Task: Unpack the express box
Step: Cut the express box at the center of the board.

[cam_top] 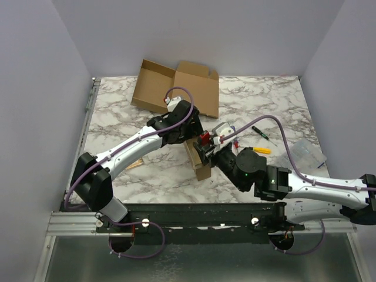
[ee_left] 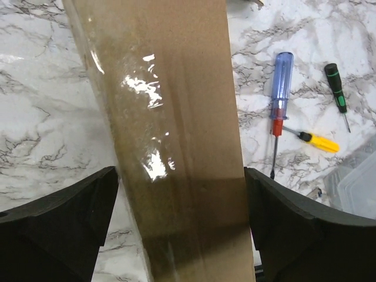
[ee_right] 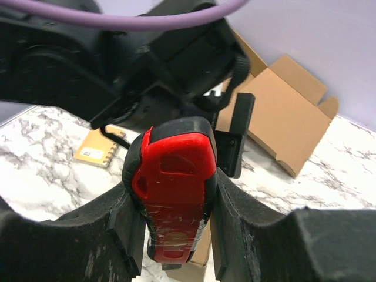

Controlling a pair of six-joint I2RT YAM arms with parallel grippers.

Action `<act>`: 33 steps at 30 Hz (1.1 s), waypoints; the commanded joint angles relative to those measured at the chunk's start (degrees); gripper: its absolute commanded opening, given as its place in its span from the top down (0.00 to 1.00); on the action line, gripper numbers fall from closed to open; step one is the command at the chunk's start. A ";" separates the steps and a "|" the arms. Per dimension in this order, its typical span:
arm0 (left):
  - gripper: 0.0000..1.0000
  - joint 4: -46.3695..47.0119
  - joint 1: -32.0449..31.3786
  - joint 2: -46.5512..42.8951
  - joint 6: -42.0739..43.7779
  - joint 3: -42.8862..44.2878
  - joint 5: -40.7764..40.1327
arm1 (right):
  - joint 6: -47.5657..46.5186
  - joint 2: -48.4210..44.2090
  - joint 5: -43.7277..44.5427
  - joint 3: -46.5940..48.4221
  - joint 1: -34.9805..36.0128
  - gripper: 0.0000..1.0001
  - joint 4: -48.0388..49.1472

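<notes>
The express box [cam_top: 198,162] is a narrow brown carton sealed with glossy clear tape [ee_left: 147,88], held up off the table. My left gripper [cam_top: 191,141] straddles its far end from above. In the left wrist view the left gripper [ee_left: 181,200] has its jaws wide, and both fingertips [ee_left: 111,182] meet the long sides of the box [ee_left: 176,117]. My right gripper [cam_top: 208,148] sits just right of it. It is shut on a red and black box cutter [ee_right: 173,176], which stands between the pads of the right gripper [ee_right: 170,229] above the carton.
An opened carton [cam_top: 176,88] lies at the back. Right of the box are a blue-handled screwdriver [ee_left: 282,82], a yellow one [ee_left: 320,141], a green one [ee_left: 335,85] and a clear plastic container [ee_left: 355,188]. A spiral notebook [ee_right: 100,150] lies to the left.
</notes>
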 commanded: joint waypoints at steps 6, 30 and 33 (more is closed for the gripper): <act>0.16 -4.55 -0.17 2.01 -1.49 2.12 -4.09 | -12.06 0.00 4.18 -9.45 3.50 1.00 22.29; 0.62 -13.24 -0.17 5.09 -9.77 6.10 -1.75 | -28.01 10.92 16.33 -10.40 11.75 1.00 45.35; 0.69 -14.13 -0.22 5.58 -10.43 6.35 -1.85 | -30.30 11.18 16.98 -10.68 11.79 1.00 47.65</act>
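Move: Standing on its narrow edge, the express box runs away from the robot between the open left fingers, its middle roughly level with that hand and about 5 cm below. The blue screwdriver lies about 15 cm to that hand's right, and the notebook some 22 cm to its left and 6 cm back. From the right hand, which holds the red cutter, the box's middle is roughly 9 cm ahead, 3 cm left and 18 cm down. Closing on both sides of the box, the left fingers sink about 1.5 cm, ease slightly left and turn a few degrees counter-clockwise as they grip it. The right hand, still holding the cutter, works left about 4 cm and back 3 cm in two small dips, ending 2 cm lower over the box's near part; its wrist tips up some 15 degrees, swinging the blade end forward. ##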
